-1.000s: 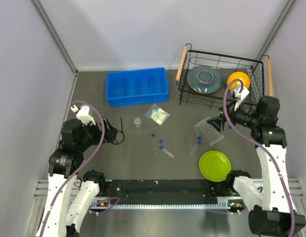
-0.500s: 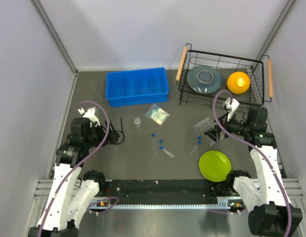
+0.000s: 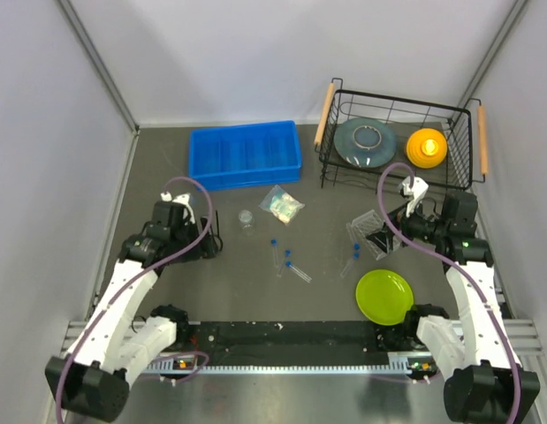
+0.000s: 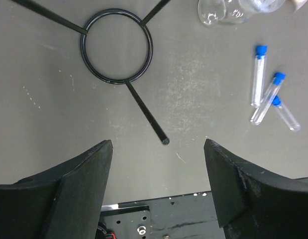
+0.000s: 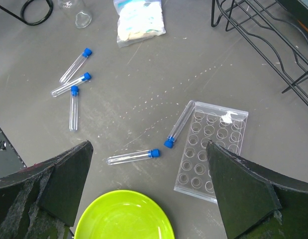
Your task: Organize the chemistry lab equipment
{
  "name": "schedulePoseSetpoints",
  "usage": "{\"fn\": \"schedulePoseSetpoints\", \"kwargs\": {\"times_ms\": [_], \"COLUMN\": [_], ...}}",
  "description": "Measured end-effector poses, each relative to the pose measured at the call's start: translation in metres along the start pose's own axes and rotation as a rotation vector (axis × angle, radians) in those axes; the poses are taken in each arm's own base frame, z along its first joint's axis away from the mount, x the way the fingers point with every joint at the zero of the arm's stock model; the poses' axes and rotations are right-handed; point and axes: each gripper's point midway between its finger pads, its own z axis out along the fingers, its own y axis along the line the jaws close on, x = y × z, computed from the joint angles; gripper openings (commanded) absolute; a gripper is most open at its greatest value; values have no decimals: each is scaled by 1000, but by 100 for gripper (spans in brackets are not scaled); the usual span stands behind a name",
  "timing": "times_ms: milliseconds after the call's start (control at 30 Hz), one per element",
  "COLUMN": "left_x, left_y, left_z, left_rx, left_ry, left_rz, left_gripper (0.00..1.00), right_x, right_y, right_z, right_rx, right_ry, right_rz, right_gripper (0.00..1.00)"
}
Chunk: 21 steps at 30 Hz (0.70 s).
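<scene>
A black ring (image 4: pixel 116 47) with thin rods lies flat on the dark table, just ahead of my left gripper (image 4: pixel 157 164), which is open and holds nothing. One rod's tip (image 4: pixel 165 142) points into the gap between the jaws. Three blue-capped tubes (image 4: pixel 265 92) and a small clear jar (image 4: pixel 213 10) lie to the right. My right gripper (image 5: pixel 149 149) hangs open above a single tube (image 5: pixel 134 157). Another tube (image 5: pixel 178 124) leans against the clear perforated rack (image 5: pixel 211 152). The plastic packet (image 5: pixel 140 22) lies farther off. From above, the left gripper (image 3: pixel 205 241) and right gripper (image 3: pixel 385 231) are far apart.
A lime-green plate (image 3: pixel 384 296) sits near the right arm's base. A blue divided bin (image 3: pixel 245 155) stands at the back. The wire basket (image 3: pixel 339 163) at the back right holds a grey dish (image 3: pixel 366 141) and an orange bowl (image 3: pixel 427 147). Grey walls close in both sides.
My left arm has come down over the black ring, its jaws narrowing a little. My right arm came down from the basket to the rack, then held still.
</scene>
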Motion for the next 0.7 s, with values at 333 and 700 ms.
{"fn": "schedulePoseSetpoints", "kwargs": {"times_ms": [333,700], "left_x": [-2,-8], "left_y": [-3,1], "left_z": [26,28], "left_rx": [-205,-288], "left_ry": [118,120], "left_rz": [102,119], "left_gripper": [70,38], "right_x": [0,-1], "right_y": [-3,-5], "right_z": [-1,-2], "right_rx": [23,39], "right_ry": [-3,-4], "right_rz": [-14,-26], "right_gripper": [99,99]}}
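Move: The black tripod stand lies ring-down before my left hand. Its near leg's upper end is about 2 cm ahead, neither left nor right, and 2 cm below; the ring's middle is about 6 cm ahead, 1 cm left and 13 cm down. From the ring, the glass jar stands some 10 cm right and 5 cm farther out, the three test tubes about 17 cm right and 4 cm nearer. From my right hand that leg end is roughly 40 cm left, level fore and aft, and 6 cm down. I ease my left hand down about 2 cm with a small swing to the right, then forward some 2 cm while drifting back left, bringing the fingertips to either side of the stand's near upright leg. As I go I roll the hand's left side up about 15 degrees and tip the fingers down a little. Near the end I close the fingers to roughly half their starting gap, not yet shut. ##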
